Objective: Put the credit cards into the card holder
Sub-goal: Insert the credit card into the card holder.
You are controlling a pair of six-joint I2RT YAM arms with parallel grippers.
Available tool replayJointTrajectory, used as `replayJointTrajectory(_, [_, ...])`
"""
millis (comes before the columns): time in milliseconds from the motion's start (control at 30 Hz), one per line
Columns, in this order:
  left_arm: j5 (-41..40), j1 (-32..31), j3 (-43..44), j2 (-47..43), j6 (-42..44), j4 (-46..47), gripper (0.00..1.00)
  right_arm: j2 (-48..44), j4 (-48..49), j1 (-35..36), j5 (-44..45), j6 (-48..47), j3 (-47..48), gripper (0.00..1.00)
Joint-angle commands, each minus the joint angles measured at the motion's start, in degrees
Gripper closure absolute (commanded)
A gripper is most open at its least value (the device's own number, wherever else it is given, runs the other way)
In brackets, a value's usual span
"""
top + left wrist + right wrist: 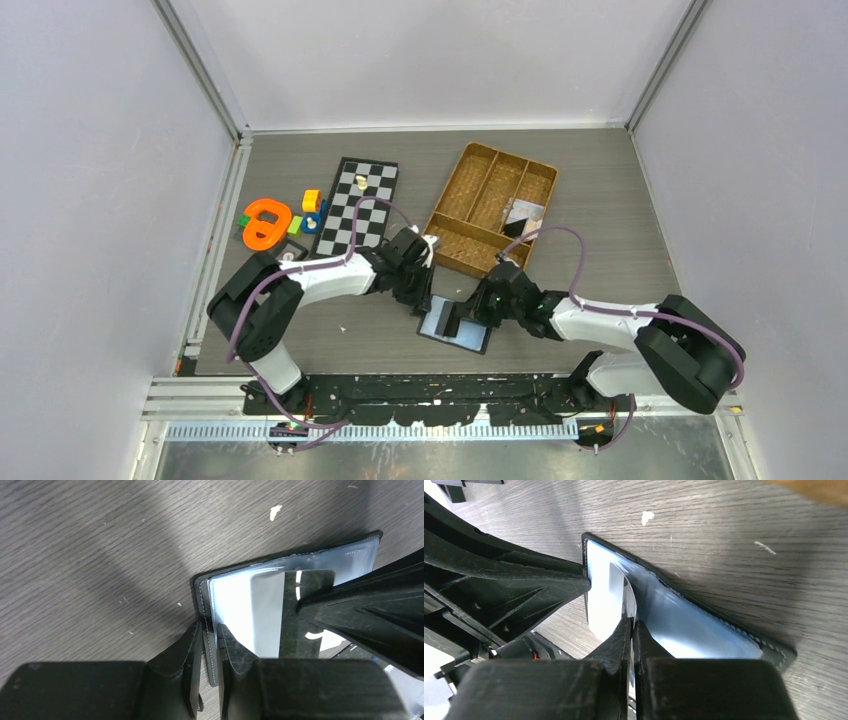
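Note:
The black card holder (472,340) lies open on the table between the two arms, its bluish-grey inner pockets (684,622) facing up. My left gripper (210,630) is shut on the holder's stitched black edge (202,605). My right gripper (631,622) is shut on a thin whitish-grey credit card (616,582) with a dark stripe (292,610). The card stands on edge over the pocket, its far end against the clear sleeve. In the top view the right gripper (468,318) sits over the holder, the left gripper (420,300) at its left edge. More credit cards (520,218) lie in the tray.
A brown woven divided tray (452,192) sits behind the holder, right of centre. A black-and-white chessboard (345,200) lies behind the left arm. An orange toy (265,222) and small coloured blocks (311,200) are at far left. Walls close in on three sides.

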Motion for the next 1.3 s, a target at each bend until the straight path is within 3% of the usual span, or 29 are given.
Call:
replayJointTrajectory(0, [3.56, -1.11, -3.16, 1.44, -2.34, 5.22, 0.83, 2.48, -8.04, 2.45, 7.33, -2.91, 2.55, 0.92])
replayJointTrajectory(300, [1.76, -1.11, -3.86, -1.88, -1.96, 3.17, 0.76, -0.04, -15.54, 4.24, 12.74, -3.51, 5.04, 0.82])
replayJointTrajectory(500, [1.97, -1.11, -3.42, -4.35, -1.66, 1.60, 0.70, -2.96, -19.95, 4.43, 13.89, -4.50, 6.59, 0.63])
replayJointTrajectory(733, [4.71, -1.19, -4.10, -7.35, -3.70, 3.26, 0.63, -7.88, -23.84, 4.95, 13.91, -5.52, 7.86, 0.51])
replayJointTrajectory(1067, [7.83, -2.02, -6.14, -6.89, -6.71, 7.92, 0.49, -11.94, -32.58, 5.34, 16.52, -7.06, 9.67, 0.46])
replayJointTrajectory(1267, [8.26, -2.71, -6.75, -5.82, -7.33, 9.55, 0.47, -11.85, -31.10, 5.39, 13.96, -5.36, 8.55, 0.47])
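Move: The right gripper pinches the raised right edge of the credit card; the card's middle is about 2 cm to its left, 1 cm back and 1 cm below. The card holder's middle is 1 cm back and 2 cm below this hand; the basket's is some 25 cm ahead and 7 cm right. From the left gripper, on the card holder's left edge, the card's middle is about 5 cm right, 1 cm back and a centimetre below. Open the right gripper to about half to let go of the card, turning its fingers some 20 degrees more steeply down while carrying it about 5 cm right, a little back, and finally up about a centimetre. Meanwhile open the left gripper off the card holder's left edge and draw it back about 3.5 cm, rising and easing slightly right. ##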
